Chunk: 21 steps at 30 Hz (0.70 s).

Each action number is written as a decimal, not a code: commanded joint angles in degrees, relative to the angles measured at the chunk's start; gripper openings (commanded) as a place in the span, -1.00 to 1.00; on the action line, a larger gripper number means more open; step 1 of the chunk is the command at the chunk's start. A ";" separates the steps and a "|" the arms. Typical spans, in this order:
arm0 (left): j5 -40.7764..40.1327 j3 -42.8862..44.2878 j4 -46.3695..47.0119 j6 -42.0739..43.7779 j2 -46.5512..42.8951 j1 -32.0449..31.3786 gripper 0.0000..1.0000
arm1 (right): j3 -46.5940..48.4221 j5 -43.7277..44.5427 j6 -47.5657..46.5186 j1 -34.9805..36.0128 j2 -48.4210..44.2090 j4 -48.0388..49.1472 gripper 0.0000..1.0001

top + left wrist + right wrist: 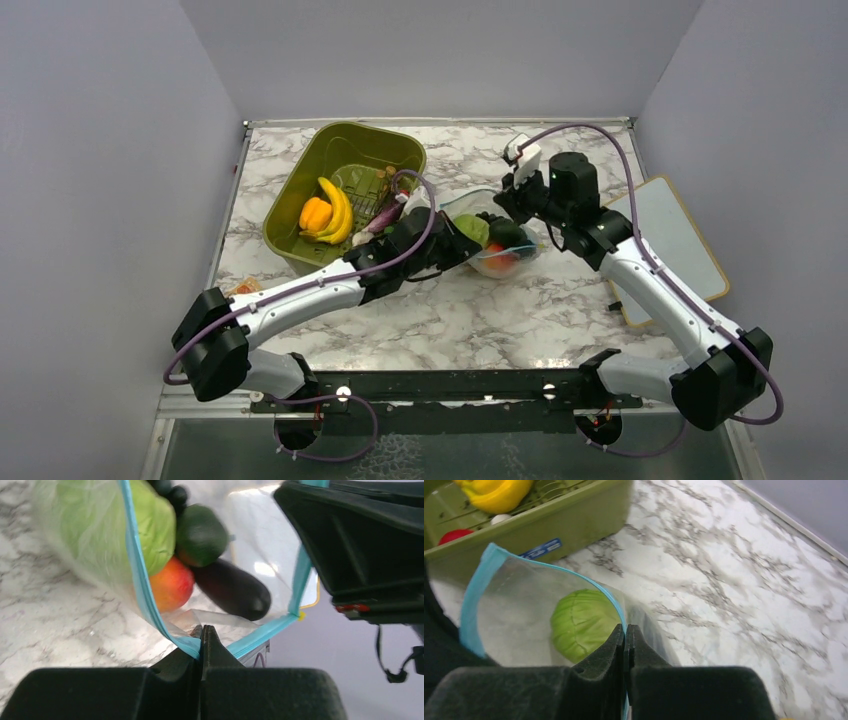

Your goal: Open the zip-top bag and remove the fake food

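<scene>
The zip-top bag [520,258] lies mid-table between both arms, its mouth spread wide. My left gripper [201,634] is shut on the near lip of the light blue zipper strip [139,570]. My right gripper [625,630] is shut on the opposite lip [471,605]. Inside the bag the fake food shows: a light green cabbage-like piece [150,525], a peach-orange fruit [172,586], a dark purple eggplant [232,589] and a dark green piece [200,535]. From above, the left gripper [462,238] and right gripper [505,207] flank the bag.
An olive-green bin [300,180] stands at the back left, holding a yellow banana bunch [338,210] and an orange bell pepper [314,214]. A white board with a yellow edge [680,235] lies at the right. Grey walls enclose the marble table [480,320].
</scene>
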 commanded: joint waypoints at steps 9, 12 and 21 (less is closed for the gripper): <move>15.88 26.98 -6.63 23.48 12.70 2.58 -1.00 | 6.59 40.27 6.23 -0.08 -4.18 -1.19 -0.98; 20.33 32.74 -7.63 24.53 16.87 3.69 -1.00 | 8.93 43.98 6.55 -1.07 -4.64 -3.35 -0.98; 24.81 25.85 -8.20 26.26 17.21 7.73 -1.00 | 1.24 13.71 13.88 -1.91 -10.92 -9.92 -0.98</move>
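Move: Ahead of the left hand, about 11 cm out and 12 cm below, sits the cabbage in the open bag. From that same hand the mango is some 5 cm ahead and 5 cm right, the avocado 9 cm ahead and 8 cm right, both about 13 cm lower. For the right hand, the cabbage is roughly 3 cm ahead, 4 cm left and 15 cm below. Both hands already grip the zip rim. Swinging the bag up and to the robot's right, both hands keep their shut-finger pinch on the zip rim. The left rises about 9 cm while going right and somewhat forward, fingertips tipping up and turning clockwise, then starts to sink; the right sweeps about 12 cm right, rising and turning clockwise some 40 degrees, then eases slightly back and left. ##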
